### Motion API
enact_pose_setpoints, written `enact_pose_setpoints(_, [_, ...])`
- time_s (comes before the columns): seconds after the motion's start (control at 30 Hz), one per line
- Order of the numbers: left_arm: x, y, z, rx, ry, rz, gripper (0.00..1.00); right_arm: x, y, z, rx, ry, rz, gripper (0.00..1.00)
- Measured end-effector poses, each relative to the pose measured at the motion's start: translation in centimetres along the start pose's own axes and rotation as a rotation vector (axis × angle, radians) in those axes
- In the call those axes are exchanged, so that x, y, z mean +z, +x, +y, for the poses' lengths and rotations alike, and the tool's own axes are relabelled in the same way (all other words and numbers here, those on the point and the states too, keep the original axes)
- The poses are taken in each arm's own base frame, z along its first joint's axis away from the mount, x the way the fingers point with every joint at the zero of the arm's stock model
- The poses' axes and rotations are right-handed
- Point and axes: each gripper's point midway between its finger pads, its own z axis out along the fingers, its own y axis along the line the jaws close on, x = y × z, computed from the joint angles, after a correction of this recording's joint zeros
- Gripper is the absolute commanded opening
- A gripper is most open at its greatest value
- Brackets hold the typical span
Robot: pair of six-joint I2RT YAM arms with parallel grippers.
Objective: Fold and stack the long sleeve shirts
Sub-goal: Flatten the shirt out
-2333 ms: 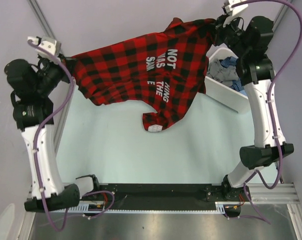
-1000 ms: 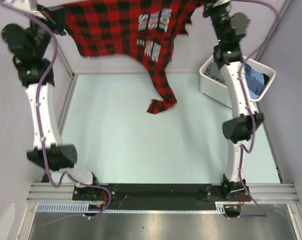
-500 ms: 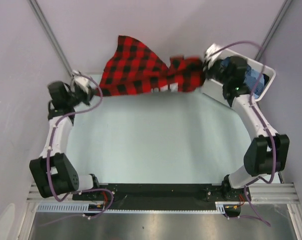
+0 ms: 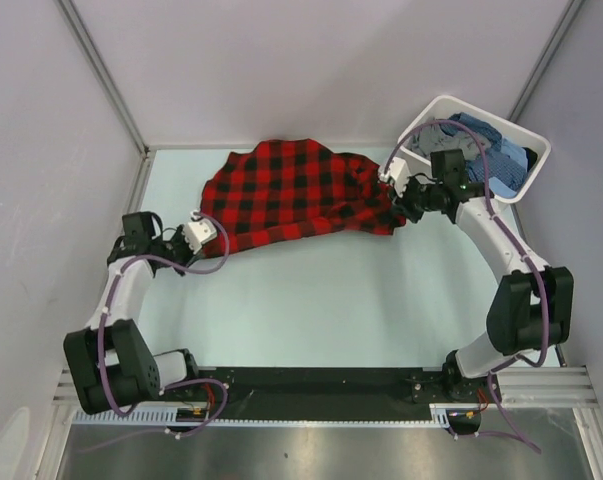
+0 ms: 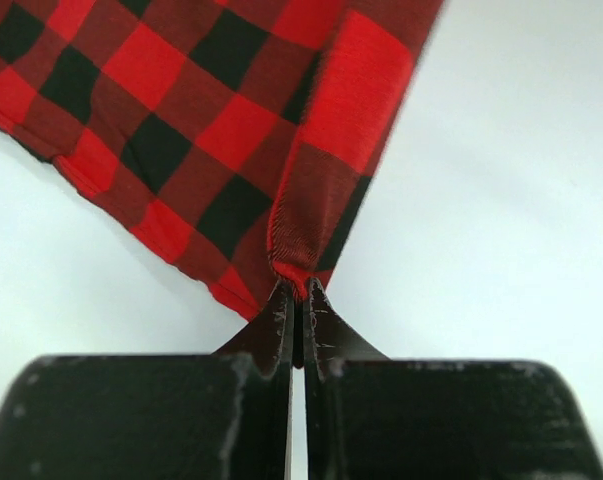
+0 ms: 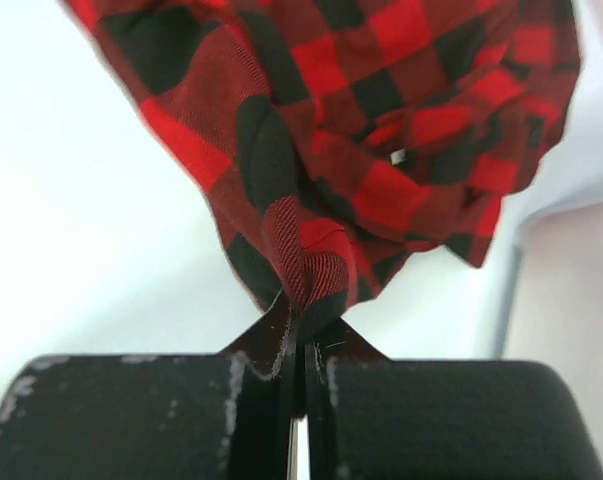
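Observation:
The far part of the red-and-black check shirt [image 4: 291, 195] lies spread and rumpled across the far middle of the table. My left gripper [image 4: 203, 232] is shut on its left edge, low by the table; in the left wrist view the cloth [image 5: 231, 130] is pinched at my left gripper [image 5: 297, 292]. My right gripper [image 4: 396, 188] is shut on the shirt's right edge, and the right wrist view shows a bunched fold [image 6: 361, 160] caught in my right gripper [image 6: 303, 318]. Blue and grey shirts [image 4: 476, 150] lie heaped in the tub.
A white plastic tub [image 4: 429, 115] stands at the far right corner, close behind my right arm. Grey walls with metal posts [image 4: 101, 75] close in the table at the left, back and right. The black rail [image 4: 311, 380] with both arm bases runs along the near edge.
Both arms have come down from high above the table. The shirt, held up in the air before, now rests only with its far part on the table, its near edge still held up at both ends.

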Motion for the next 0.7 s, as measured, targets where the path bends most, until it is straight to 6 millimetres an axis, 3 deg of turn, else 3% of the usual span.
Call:
enact_pose_setpoints(0.1, [-1.5,-0.5,-1.2,0.082,0.019,0.012,0.00,-1.7,-0.7,0.9,-0.025,-0.022,0.009,0.00])
enact_pose_setpoints(0.2, [-3.1,-0.7,-3.1,0.153,0.045,0.029,0.00,-3.5,1.2,4.8,-0.024,-0.076,0.056,0.00])
enact_pose_setpoints(0.23, [-3.4,-0.4,-3.9,0.165,0.060,0.037,0.03,-3.9,2.3,6.7,-0.026,-0.106,0.079,0.07])
enact_pose_setpoints(0.27, [-3.8,0.0,-5.0,0.190,0.079,0.051,0.12,-4.4,3.5,8.6,-0.027,-0.135,0.106,0.18])
enact_pose_setpoints(0.3, [-4.1,0.7,-6.2,0.204,0.108,0.071,0.35,-4.8,4.6,10.6,-0.031,-0.169,0.132,0.33])
enact_pose_setpoints(0.33, [-4.4,1.6,-7.6,0.213,0.143,0.093,0.40,-5.2,5.7,12.7,-0.051,-0.208,0.166,0.71])
enact_pose_setpoints(0.37, [-4.7,2.4,-8.9,0.226,0.177,0.119,0.43,-5.7,6.5,14.6,-0.064,-0.244,0.190,0.87])
enact_pose_setpoints(0.43, [-5.5,3.6,-11.0,0.224,0.228,0.160,0.51,-7.0,7.6,17.6,-0.108,-0.302,0.226,0.95])
enact_pose_setpoints(0.47, [-5.9,3.8,-11.5,0.229,0.240,0.168,0.52,-7.6,7.7,18.2,-0.115,-0.310,0.235,0.95])
enact_pose_setpoints(0.57, [-7.0,3.2,-12.3,0.227,0.264,0.174,0.69,-9.4,6.8,18.1,-0.114,-0.296,0.237,0.98])
enact_pose_setpoints(0.6, [-7.2,2.6,-12.1,0.219,0.269,0.165,0.79,-9.7,6.0,17.5,-0.102,-0.288,0.232,0.97])
enact_pose_setpoints(0.7, [-7.4,0.0,-10.3,0.166,0.261,0.117,0.87,-9.1,3.9,14.8,-0.016,-0.250,0.209,0.91])
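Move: Each hand already holds a near corner of the shirt's hem, just off the table. The bare strip where the corners are to lie is about 17 cm back and some 6 cm below the left hand, and about 23 cm back and 10 cm below the right. The shirt's middle is roughly 19 cm ahead and 29 cm right of the left hand, 8 cm ahead and 28 cm left of the right. The laundry bin stands about 15 cm ahead and 17 cm right of the right hand. Back towards the bases both hands sweep together, dragging the hem over the table: the left about 14 cm and nearly level, the right about 21 cm while sinking some 5. Late in the pull both sets of fingers open wide and let go of the corners, then the hands lift some 4 cm and ease forward a little. The left wrist swings about 15 degrees clockwise, the right slightly counter-clockwise. ##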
